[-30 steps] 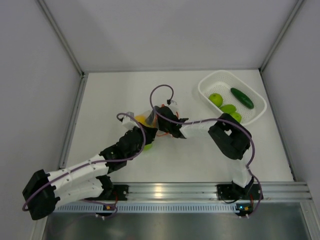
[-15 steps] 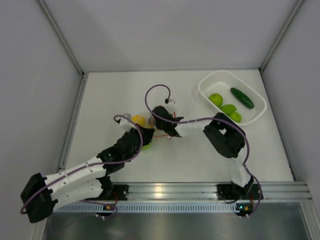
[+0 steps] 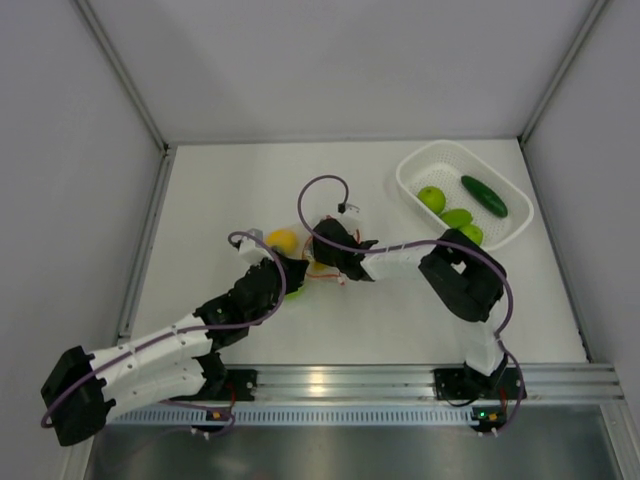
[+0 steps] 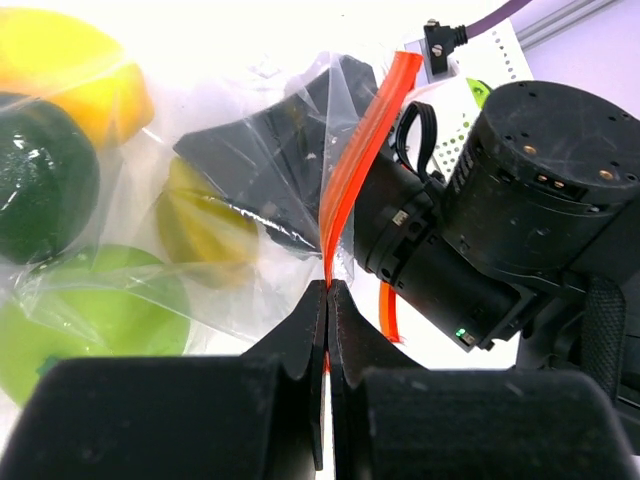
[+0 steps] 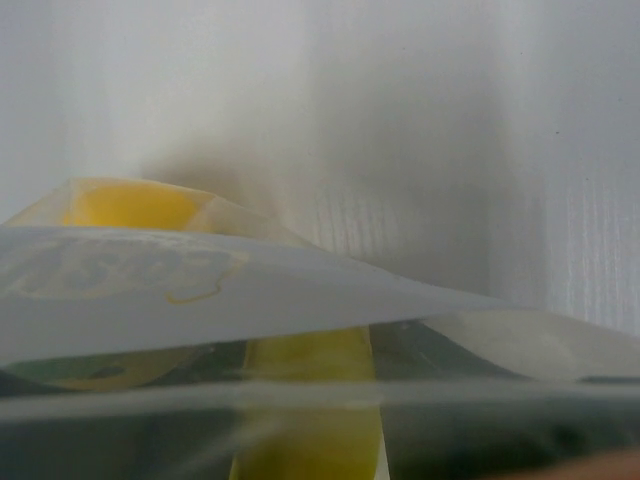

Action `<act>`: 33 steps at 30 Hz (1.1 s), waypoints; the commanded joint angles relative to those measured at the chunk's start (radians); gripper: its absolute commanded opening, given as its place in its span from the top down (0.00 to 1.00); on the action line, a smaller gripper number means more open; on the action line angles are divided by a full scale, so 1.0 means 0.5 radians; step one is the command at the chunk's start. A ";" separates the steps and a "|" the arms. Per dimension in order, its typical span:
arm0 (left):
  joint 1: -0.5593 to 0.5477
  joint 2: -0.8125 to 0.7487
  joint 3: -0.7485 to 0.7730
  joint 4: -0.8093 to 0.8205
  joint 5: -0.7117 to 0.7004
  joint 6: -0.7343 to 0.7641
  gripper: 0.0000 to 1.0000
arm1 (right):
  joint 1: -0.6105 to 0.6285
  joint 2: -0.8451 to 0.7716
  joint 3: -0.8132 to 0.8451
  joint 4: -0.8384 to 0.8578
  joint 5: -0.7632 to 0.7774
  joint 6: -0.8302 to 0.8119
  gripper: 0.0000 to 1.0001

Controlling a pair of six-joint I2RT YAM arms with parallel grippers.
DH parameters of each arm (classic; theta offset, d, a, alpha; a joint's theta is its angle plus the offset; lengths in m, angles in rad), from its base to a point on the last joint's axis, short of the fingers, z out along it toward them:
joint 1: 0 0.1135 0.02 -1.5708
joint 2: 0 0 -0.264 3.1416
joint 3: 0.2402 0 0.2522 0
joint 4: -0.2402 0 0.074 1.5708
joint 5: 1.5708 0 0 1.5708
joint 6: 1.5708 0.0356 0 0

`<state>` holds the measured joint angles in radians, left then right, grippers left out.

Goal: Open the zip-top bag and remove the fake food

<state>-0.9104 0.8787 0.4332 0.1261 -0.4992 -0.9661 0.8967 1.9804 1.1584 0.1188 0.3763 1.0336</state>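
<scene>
The zip-top bag (image 4: 250, 110) lies at mid-table, clear, with its orange-red zip strip (image 4: 360, 150) standing up. My left gripper (image 4: 327, 290) is shut on the lower end of that strip; it also shows in the top view (image 3: 297, 272). My right gripper (image 3: 316, 260) reaches into the bag mouth, a black finger (image 4: 270, 160) showing through the plastic. In the right wrist view its dark fingers (image 5: 480, 420) flank a yellow fake food piece (image 5: 305, 420). Inside the bag are a yellow fruit (image 4: 60, 70), a dark-green one (image 4: 40, 190) and a light-green one (image 4: 90, 320).
The white perforated basket (image 3: 425, 160) stands at the back right with light-green fruits (image 3: 431, 199) and a dark-green cucumber (image 3: 484, 196) in it. The right arm's purple cable (image 3: 325, 182) loops above the bag. Grey walls close in both sides.
My right gripper has shifted a little nearer and to the right, and its cable loop moved with it. The left gripper has kept its hold on the strip.
</scene>
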 commanded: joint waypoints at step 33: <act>0.014 -0.181 0.355 -0.335 -0.186 0.469 1.00 | 0.382 -0.626 -0.083 -0.102 0.345 -0.598 0.91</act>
<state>-0.9085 0.7998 0.5621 -0.0013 -0.5453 -0.7864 1.0538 1.7580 1.1088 0.0761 0.4564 0.7437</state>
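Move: My right hand is down inside the bag, already holding a yellow food. The white basket it will go to is about 17 cm ahead and 37 cm to the right. Left in the bag, the other yellow food lies some 5 cm ahead and 8 cm left of this hand, the green apple about 7 cm back and 6 cm left. From my left hand, pinching the orange bag rim, the held food is about 10 cm ahead, 3 cm right and 12 cm below. I keep the yellow food between my right fingers and draw it up about 8 cm and back about 6 cm inside the bag, first easing slightly right, then left, fingertips tipping up and swinging counter-clockwise by some 15 degrees each. My left hand keeps its pinch on the orange rim and, from midway, lifts it about 5 cm, its tips tilting up a little. ##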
